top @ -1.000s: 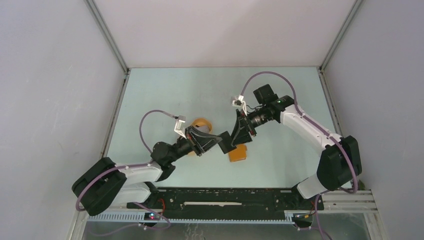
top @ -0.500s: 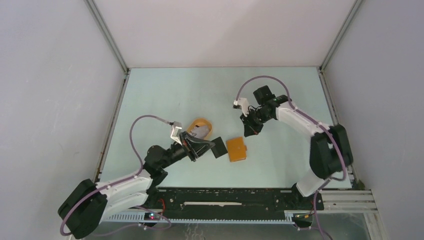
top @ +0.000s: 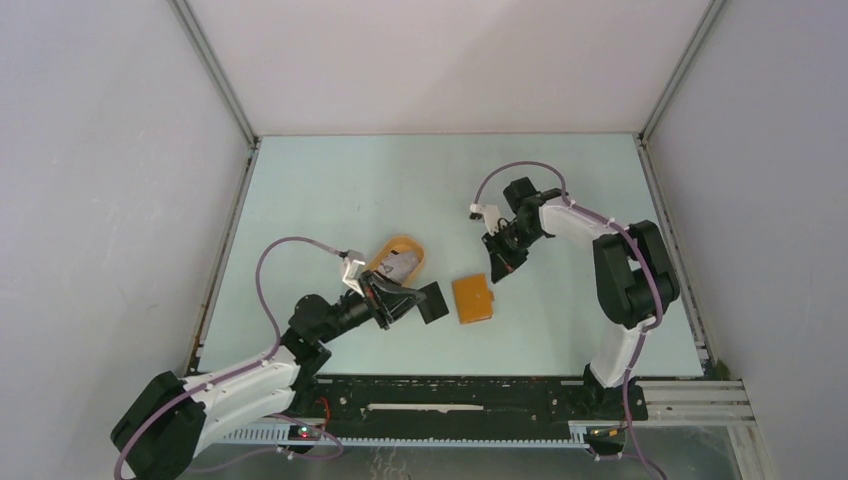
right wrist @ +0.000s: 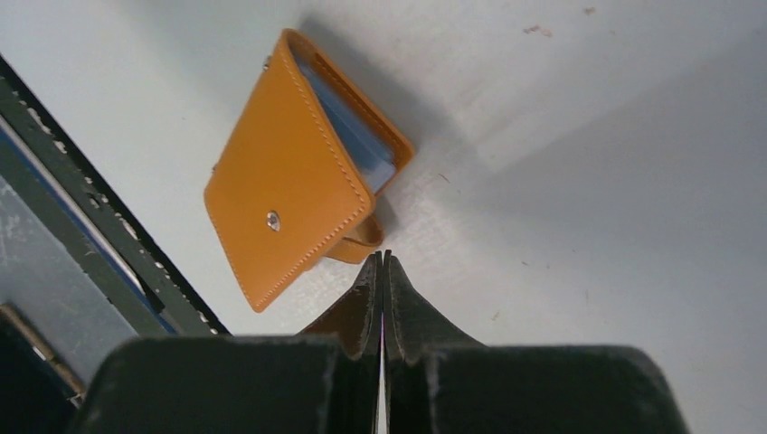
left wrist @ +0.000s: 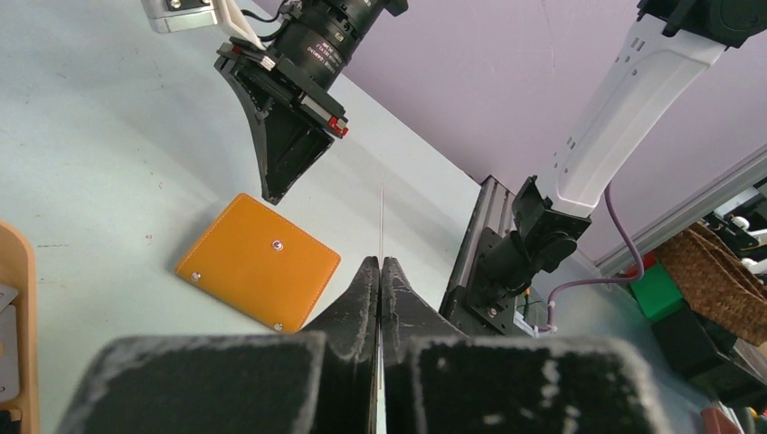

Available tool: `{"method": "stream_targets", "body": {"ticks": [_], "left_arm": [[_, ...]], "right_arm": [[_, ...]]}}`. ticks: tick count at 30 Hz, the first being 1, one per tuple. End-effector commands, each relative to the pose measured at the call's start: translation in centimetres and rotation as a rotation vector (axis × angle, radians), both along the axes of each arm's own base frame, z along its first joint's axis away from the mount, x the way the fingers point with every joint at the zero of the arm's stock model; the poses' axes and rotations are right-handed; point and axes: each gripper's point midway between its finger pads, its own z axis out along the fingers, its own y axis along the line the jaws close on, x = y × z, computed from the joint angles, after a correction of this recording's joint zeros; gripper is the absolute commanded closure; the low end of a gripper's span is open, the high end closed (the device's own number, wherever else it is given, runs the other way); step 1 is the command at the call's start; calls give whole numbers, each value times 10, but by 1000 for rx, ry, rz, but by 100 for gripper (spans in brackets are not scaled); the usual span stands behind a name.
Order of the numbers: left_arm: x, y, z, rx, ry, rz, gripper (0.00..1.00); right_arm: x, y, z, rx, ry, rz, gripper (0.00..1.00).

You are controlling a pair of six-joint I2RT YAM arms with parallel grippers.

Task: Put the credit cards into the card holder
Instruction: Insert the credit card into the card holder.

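The orange card holder (top: pixel 472 298) lies folded on the table; it also shows in the left wrist view (left wrist: pixel 258 262) and, slightly agape with blue-grey lining, in the right wrist view (right wrist: pixel 298 172). My left gripper (top: pixel 438 300) is just left of it, shut on a credit card (left wrist: pixel 381 217) seen edge-on as a thin pale line sticking out past the fingertips (left wrist: pixel 369 276). My right gripper (top: pixel 497 272) hovers just beyond the holder's far right corner, shut and empty (right wrist: pixel 382 255), its tips near the closure tab (right wrist: pixel 357 246). More pale cards (top: pixel 398 266) lie in the oval tray.
The oval orange tray (top: pixel 388 247) sits left of the holder, behind my left gripper; its rim shows at the left edge of the left wrist view (left wrist: pixel 18 298). A black rail (top: pixel 450 392) runs along the table's near edge.
Both grippers have drawn back from the card holder. The left arm pulled back toward its base with the card; the right gripper moved away to the far right.
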Motion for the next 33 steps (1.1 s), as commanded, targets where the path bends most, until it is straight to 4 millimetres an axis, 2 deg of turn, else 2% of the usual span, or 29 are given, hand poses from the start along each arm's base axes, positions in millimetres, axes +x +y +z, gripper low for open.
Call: {"method": "stream_targets", "body": {"ticks": [1,6,14,19,25,33], "left_arm": [[-1,2,4,-5,-40,4,100],[-3,3,6,-12,-44,-1,100],[-5,2,10,-20,-51,-13,100],[-6,0,14,-25,-52,-26,100],[-10,-8,22,-44,-40,-53,100],[-6,-26,21,-43,9,-77,100]], "right_arm": [[-8,23,9,82,65,20,100],[-18,38,16,146,124,42,100],[-28,55,49,309,175,50,100],[-36,69,56,351,196,77,100],[-45,90,52,351,230,79,99],[-52,118,26,286,273,45,95]]}}
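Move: The orange card holder lies almost closed beside my shut right fingertips, its middle about 5 cm to their left, 4 cm back and 2 cm lower. The black card in my left hand hangs some 14 cm left, 11 cm back and 13 cm above those fingertips; the tan tray is about 23 cm left and 6 cm ahead, near table level. From my left hand, the card holder is roughly 8 cm ahead, 12 cm right and 15 cm below. With my right fingers shut, I go left about 10 cm and back some 6 cm, first almost level, then rising about 3 cm, slipping the tips under the card holder's free right-hand edge and pushing the cover up and over to the left while the wrist tilts some 20 degrees. My left hand keeps the black card pinched, lifts slightly, then eases down, right and back about 2 cm. ##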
